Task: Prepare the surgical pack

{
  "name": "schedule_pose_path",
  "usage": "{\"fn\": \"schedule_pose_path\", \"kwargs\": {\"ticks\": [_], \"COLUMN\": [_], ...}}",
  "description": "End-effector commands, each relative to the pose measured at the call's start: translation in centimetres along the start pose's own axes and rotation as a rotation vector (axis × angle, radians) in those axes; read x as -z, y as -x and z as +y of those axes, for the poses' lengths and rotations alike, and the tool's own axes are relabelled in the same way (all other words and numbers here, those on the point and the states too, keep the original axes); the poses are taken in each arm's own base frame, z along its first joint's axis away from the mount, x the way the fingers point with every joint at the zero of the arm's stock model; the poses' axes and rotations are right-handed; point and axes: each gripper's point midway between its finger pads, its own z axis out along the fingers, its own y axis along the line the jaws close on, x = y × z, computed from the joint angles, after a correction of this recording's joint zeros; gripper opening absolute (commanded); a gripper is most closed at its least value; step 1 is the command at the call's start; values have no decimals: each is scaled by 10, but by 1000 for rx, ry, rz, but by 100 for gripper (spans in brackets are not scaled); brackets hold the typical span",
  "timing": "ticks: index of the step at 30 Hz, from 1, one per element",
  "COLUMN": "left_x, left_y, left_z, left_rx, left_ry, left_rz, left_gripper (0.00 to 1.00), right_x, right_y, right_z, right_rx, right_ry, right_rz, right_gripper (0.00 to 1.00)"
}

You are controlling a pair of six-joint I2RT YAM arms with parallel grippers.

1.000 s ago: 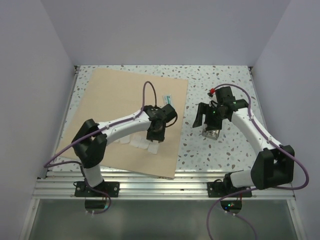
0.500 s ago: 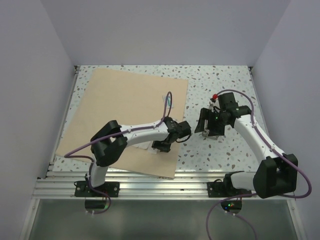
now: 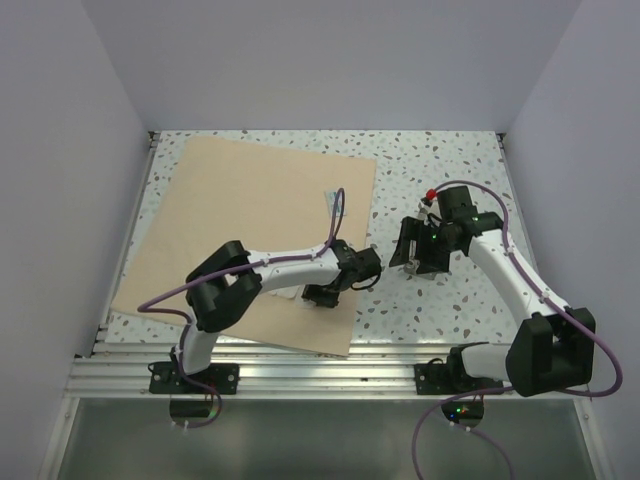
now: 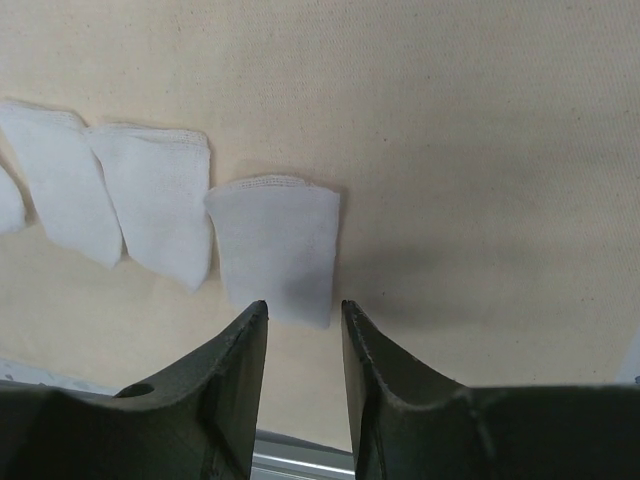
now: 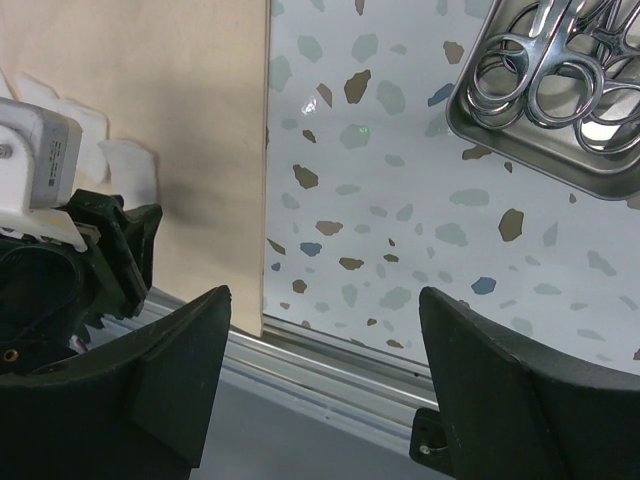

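Note:
The tan wrap sheet [image 3: 230, 200] lies flat on the left half of the table. Several white gauze squares [image 4: 278, 248] lie in a row on it near its front edge. My left gripper [image 4: 305, 312] hovers just short of the rightmost square, open, nothing between its fingers; from above it [image 3: 322, 296] sits near the sheet's front right corner. The steel tray [image 5: 545, 130] holds scissors and forceps [image 5: 540, 85] on the speckled tabletop right of the sheet. My right gripper [image 5: 325, 300] hangs wide open above the table beside the tray, empty.
A small white and teal packet [image 3: 332, 198] lies on the sheet near its right edge. An aluminium rail [image 3: 320, 365] runs along the table's near edge. The left arm's gripper body [image 5: 60, 250] shows close to the right gripper.
The left arm has shifted slightly toward the sheet's front right corner. The right gripper has shifted slightly nearer and now covers the tray from above.

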Motion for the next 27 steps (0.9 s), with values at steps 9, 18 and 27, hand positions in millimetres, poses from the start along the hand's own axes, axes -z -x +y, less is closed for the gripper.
{"fn": "schedule_pose_path", "kwargs": {"ticks": [9,18,27], "left_x": [-18,-6,58], "left_y": [-10,3,46], "left_z": [-2,-3,8], "left_rx": [-18,-40,-29], "left_ry": [17,-3,-34], "left_rz": [4,-34,-140], "left_gripper": [36,12,0], "right_x": [4,6,7], "right_y": [-2,0,1], "right_z": [4,6,5], "right_rx": [7,10,13], "right_ry": [32,33,26], "right_rz": [-5,-9,-9], "right_gripper": [80,80,80]}}
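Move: Just ahead of the left hand's half-open fingers lies the rightmost gauze pad, its middle about 2 cm forward, 2 cm left and 2 cm below. The next gauze pad lies some 4 cm forward and 6 cm left, a third roughly 5 cm forward and 11 cm left, both at the same depth. From the right hand, the rightmost pad is about 26 cm left, 3 cm back and 11 cm down. Sinking about 1 cm onto the near right corner of the rightmost gauze pad, the left hand stays low while its fingers go from partly open to shut, pinching the cloth between the tips. Then it rises about 2.5 cm, easing forward and to the right by about 1 cm each, with the pinch kept and the wrist hardly turning. ##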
